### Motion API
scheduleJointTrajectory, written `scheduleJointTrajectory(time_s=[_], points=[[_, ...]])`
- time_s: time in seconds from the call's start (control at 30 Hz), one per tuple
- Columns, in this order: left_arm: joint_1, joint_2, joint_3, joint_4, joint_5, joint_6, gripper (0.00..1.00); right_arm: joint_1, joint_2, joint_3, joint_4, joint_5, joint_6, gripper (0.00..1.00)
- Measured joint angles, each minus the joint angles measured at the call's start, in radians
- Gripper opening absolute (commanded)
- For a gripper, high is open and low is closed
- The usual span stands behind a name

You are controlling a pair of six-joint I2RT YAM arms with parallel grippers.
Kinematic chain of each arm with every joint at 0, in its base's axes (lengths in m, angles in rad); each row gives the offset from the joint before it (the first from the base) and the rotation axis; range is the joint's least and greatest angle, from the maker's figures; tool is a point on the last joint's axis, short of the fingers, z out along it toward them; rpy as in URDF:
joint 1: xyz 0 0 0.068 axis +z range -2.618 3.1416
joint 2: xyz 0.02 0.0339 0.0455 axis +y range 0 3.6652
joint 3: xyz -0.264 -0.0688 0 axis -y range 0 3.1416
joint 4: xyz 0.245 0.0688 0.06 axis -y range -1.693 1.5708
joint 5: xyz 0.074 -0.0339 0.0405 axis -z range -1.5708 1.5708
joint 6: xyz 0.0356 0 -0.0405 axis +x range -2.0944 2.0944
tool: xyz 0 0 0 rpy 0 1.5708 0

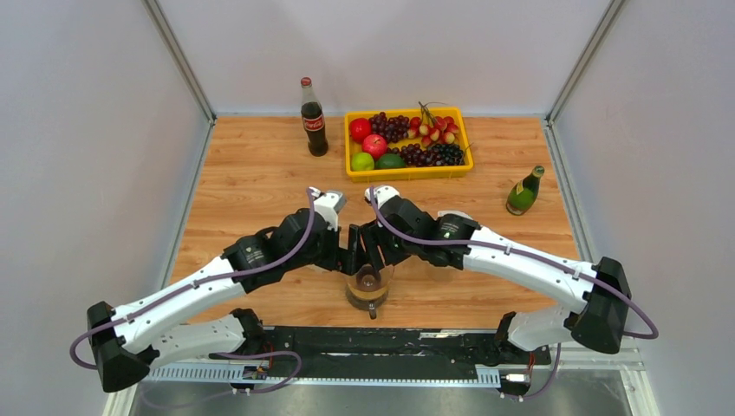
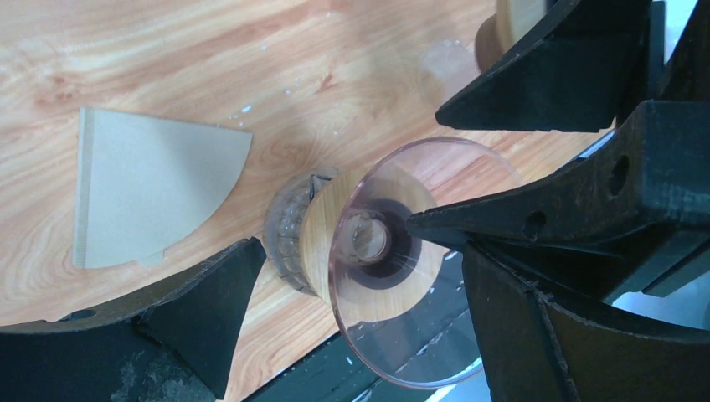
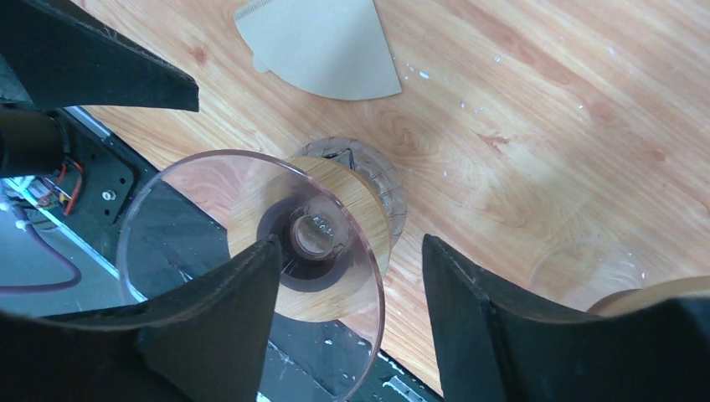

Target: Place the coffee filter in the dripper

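The dripper (image 1: pixel 368 290), a clear cone with a wooden collar on a glass base, stands upright near the table's front edge. It shows from above in both wrist views (image 2: pixel 393 276) (image 3: pixel 251 243) and nothing lies inside it. The coffee filter (image 2: pixel 151 188) (image 3: pixel 322 46), a beige paper fan, lies flat on the wood beside the dripper; in the top view the arms hide it. My left gripper (image 1: pixel 351 251) (image 2: pixel 360 251) hangs open over the dripper and holds nothing. My right gripper (image 1: pixel 379 251) (image 3: pixel 352 243) is open too, its fingers (image 3: pixel 209 335) straddling the cone's rim.
A cola bottle (image 1: pixel 313 121) and a yellow tray (image 1: pixel 407 173) of fruit stand at the back. A green bottle (image 1: pixel 524 192) stands at the right. A clear glass piece with a wooden part (image 3: pixel 586 268) sits just right of the dripper. The black rail (image 1: pixel 381 342) runs along the near edge.
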Motion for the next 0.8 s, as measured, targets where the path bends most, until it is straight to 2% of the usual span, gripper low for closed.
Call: scheduleJointTrajectory(time_s=[0.27,0.53,0.7,0.8], points=[[0.000,-0.103,0.089,-0.025,-0.087,0.030,1.00,-0.002,-0.114,0.050,-0.005,0.104,-0.028,0.99],[0.020,-0.186,0.098,-0.094,-0.283,0.016,1.00,-0.003,-0.263,0.060,-0.005,0.282,-0.042,1.00],[0.124,-0.191,0.087,-0.127,-0.367,0.002,1.00,-0.023,-0.360,0.060,-0.006,0.386,-0.046,1.00],[0.202,-0.182,0.049,-0.106,-0.358,0.003,1.00,-0.080,-0.404,0.060,-0.006,0.420,-0.046,1.00]])
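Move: The dripper on the carafe stands about 3 cm to the right of the left hand and 4 cm nearer, 6 cm lower; from the right hand it is roughly 2 cm left, 5 cm nearer and 4 cm lower. The flat brown filter lies on the table some 6 cm ahead and 6 cm left of the left hand, 18 cm down. The second dripper, holding the white filter, is about 15 cm right of the right hand, 2 cm ahead, 5 cm below. No touch on the dripper can be made out as both empty hands draw away from it. The right opens fully, climbing some 15 cm while swinging about 10 cm right and a little forward, fingers tipping up and wrist turning clockwise. The left, already wide open, rises 8 cm, then sweeps left and forward, sinking slightly, turning about 30 degrees counter-clockwise. ##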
